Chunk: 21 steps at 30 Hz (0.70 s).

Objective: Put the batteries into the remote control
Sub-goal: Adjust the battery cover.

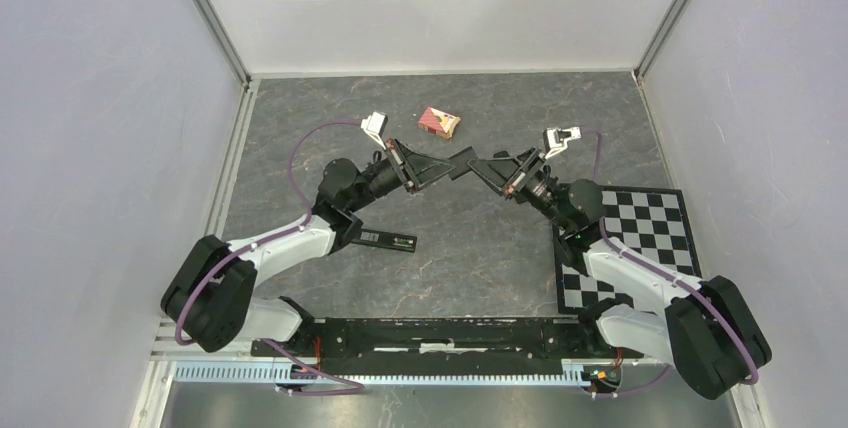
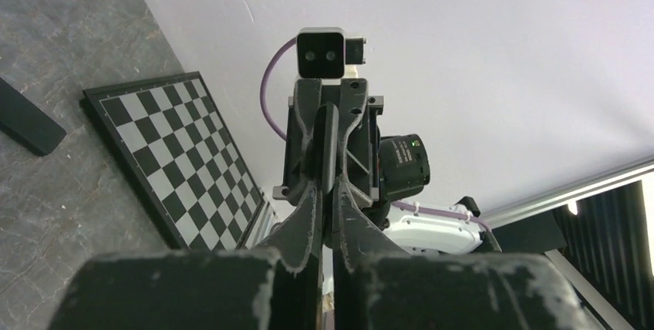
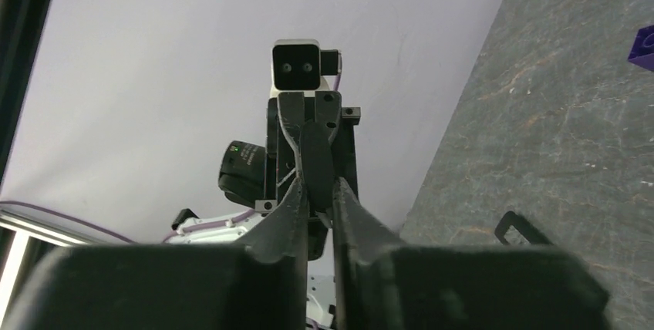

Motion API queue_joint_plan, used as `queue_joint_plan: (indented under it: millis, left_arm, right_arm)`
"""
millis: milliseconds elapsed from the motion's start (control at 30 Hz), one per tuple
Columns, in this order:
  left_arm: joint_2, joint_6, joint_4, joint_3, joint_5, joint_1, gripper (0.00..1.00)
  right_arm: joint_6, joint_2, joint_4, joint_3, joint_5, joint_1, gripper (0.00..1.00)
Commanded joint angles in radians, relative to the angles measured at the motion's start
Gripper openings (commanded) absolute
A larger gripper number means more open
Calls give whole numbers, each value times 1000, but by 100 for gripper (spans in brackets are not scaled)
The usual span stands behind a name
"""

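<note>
The remote control (image 1: 390,241) is a slim black bar lying flat on the table beside the left arm, and its end shows in the right wrist view. My two grippers meet above the table's middle. The left gripper (image 1: 447,160) (image 2: 329,191) and the right gripper (image 1: 490,170) (image 3: 320,191) are each shut on opposite ends of one thin black flat piece (image 1: 468,163) (image 2: 328,141) (image 3: 316,153). That piece is seen edge-on, and I cannot tell what it is. The batteries are out of view.
A red-and-white box (image 1: 438,122) lies at the back middle. A checkerboard (image 1: 640,238) (image 2: 185,153) covers the right side under the right arm. A small black block sits on the table. Walls enclose three sides.
</note>
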Motion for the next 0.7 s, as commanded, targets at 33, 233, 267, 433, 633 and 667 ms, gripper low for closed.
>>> queue_joint_plan:
  millis: [33,233,267,433,633,667]
  left_arm:
    - [-57,82,-143,54,152,38,2]
    - [-85,293,-521,130,389,147,2]
    - [-80,314,-598,150,424,158,2]
    - [-52,352,-756,189,586,197,2]
    - [-46,451,-943,238,669,213,2]
    - [-44,477,-989,242,680,214,2]
  right_arm:
    - [-205,-17,-86,19,-95,-16,67]
    - [-917,-100,-509,156,-183,-48,88]
    - [-1028,-113,-534,168,-201,-47,88]
    - [-1448,-183,-534,139,-261,14,88]
    - [-1875,-200,-624,120,-270,194,87]
    - [-1921,-199,-621,115,-275,213,87]
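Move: Both hands grip the small battery cover: its middle is about 2 cm to the left hand's right and 2 cm to the right hand's left, level with each. The remote with its batteries lies on the table some 16 cm left of the left hand and roughly level with it, 27 cm below; the right hand has it about 20 cm to its left. From the left hand, the purple box is 21 cm ahead and 12 cm left. The right fingers spread wide and come off the battery cover while the left fingers keep it pinched. The left hand carries the cover down about 6 cm, also left and back, turning some 20 degrees clockwise and rolling a little. The right hand first sinks some 5 cm, then draws back and slightly left, rolling about 80 degrees around its finger line, jaws open around the cover's free end. ##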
